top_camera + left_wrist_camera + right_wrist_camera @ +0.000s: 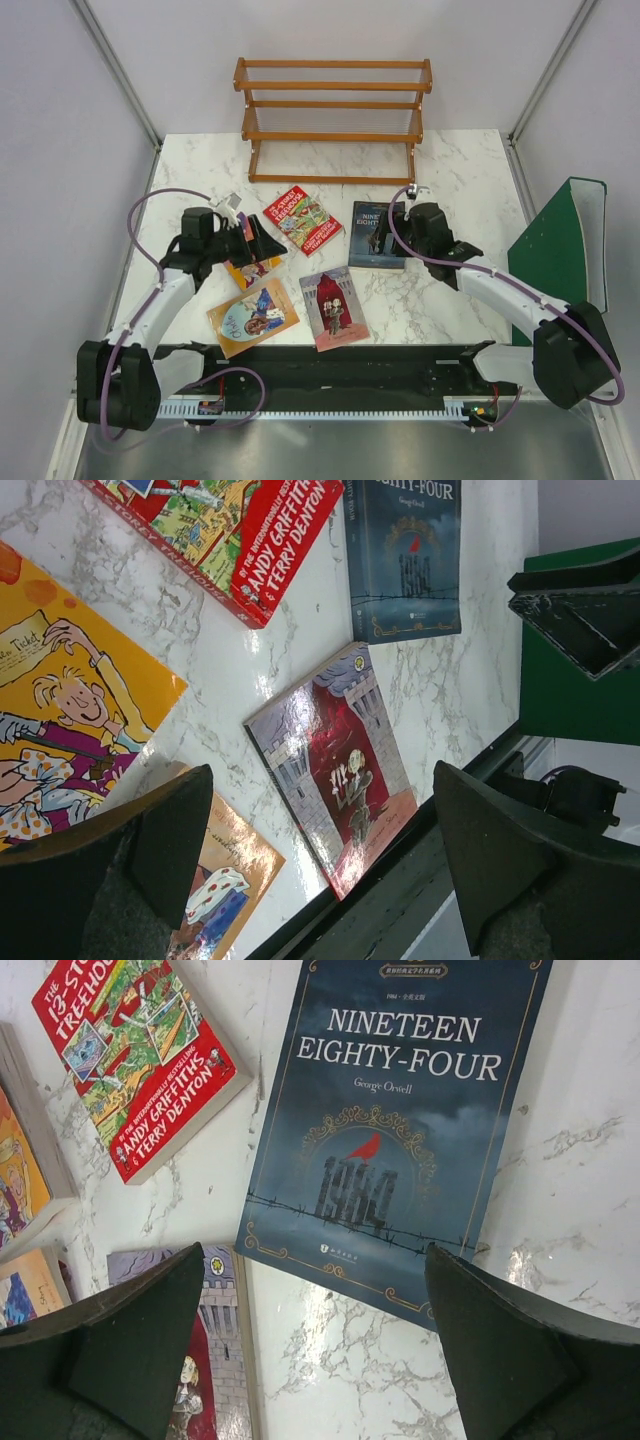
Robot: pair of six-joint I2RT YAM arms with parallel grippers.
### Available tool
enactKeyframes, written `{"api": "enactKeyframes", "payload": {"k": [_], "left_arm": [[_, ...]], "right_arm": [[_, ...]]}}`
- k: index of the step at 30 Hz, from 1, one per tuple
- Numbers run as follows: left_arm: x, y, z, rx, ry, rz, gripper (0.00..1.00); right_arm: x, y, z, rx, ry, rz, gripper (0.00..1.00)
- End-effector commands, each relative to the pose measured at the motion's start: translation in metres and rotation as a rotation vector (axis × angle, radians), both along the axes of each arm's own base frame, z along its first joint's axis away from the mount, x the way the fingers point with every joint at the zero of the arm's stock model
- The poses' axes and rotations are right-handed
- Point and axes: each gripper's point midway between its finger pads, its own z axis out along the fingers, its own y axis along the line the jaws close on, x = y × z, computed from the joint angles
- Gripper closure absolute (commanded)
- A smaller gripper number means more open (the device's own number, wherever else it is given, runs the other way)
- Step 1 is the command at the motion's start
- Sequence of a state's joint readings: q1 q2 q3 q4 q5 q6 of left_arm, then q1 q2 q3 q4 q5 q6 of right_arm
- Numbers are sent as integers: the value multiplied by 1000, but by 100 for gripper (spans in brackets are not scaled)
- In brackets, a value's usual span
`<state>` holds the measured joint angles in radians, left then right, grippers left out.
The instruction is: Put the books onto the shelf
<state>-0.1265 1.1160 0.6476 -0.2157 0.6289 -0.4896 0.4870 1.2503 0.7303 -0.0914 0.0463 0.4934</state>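
The shelf (335, 120), a brown wooden rack, stands empty at the back of the table. Five books lie flat in front of it: a red cartoon one (303, 220), the dark blue "Nineteen Eighty-Four" (368, 240), a pink one with a red figure (334, 308), an orange one (253, 317), and an orange Roald Dahl one (250, 270). My left gripper (258, 240) hangs open over the Roald Dahl book (70, 700), holding nothing. My right gripper (392, 232) is open above the near edge of the blue book (400, 1130), holding nothing.
A large green binder (560, 255) leans at the right edge of the table, close to the right arm. Grey walls enclose the table on the left, right and back. A black rail (330, 365) runs along the near edge.
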Motion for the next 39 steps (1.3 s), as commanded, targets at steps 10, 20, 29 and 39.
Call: {"api": "enactKeyframes", "payload": {"k": [10,20,29,39], "left_arm": [[-28,-9,-26,-71,177,12,0],[-12,-69,-25,54,161,-114,2],[21,-104,-34,62,223,-167,3],[50,-164,-38,46,229,-276,2]], "right_arm": [[-13,-1,0,28,84,-29,2],[-2,-74,-13,-69,124,-308,2],[11,-54,-31,40,230,-150,2],[18,-31,-56,138,295,-106,5]]}}
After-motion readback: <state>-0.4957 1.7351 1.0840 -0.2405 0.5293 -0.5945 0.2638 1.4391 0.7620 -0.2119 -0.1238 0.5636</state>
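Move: Both open hands are making for Nineteen Eighty-Four. Its middle is about 25 cm right and 9 cm ahead of the left hand, some 12 cm below, and about 5 cm ahead and 1 cm left of the right hand, some 10 cm below. From the book's middle, the red book is roughly 18 cm left and 4 cm farther out; the castle-cover book is 10 cm left and 18 cm nearer the bases. Rightward with both open hands: the left first draws back and sinks about 4 cm, then sweeps some 13 cm right and curves forward past the near end of the red book towards Nineteen Eighty-Four's left side. The right swings about 9 cm right, then doubles back 4 cm left while sinking, fingertips tipping down nearly 20 degrees beside the book's right edge. ##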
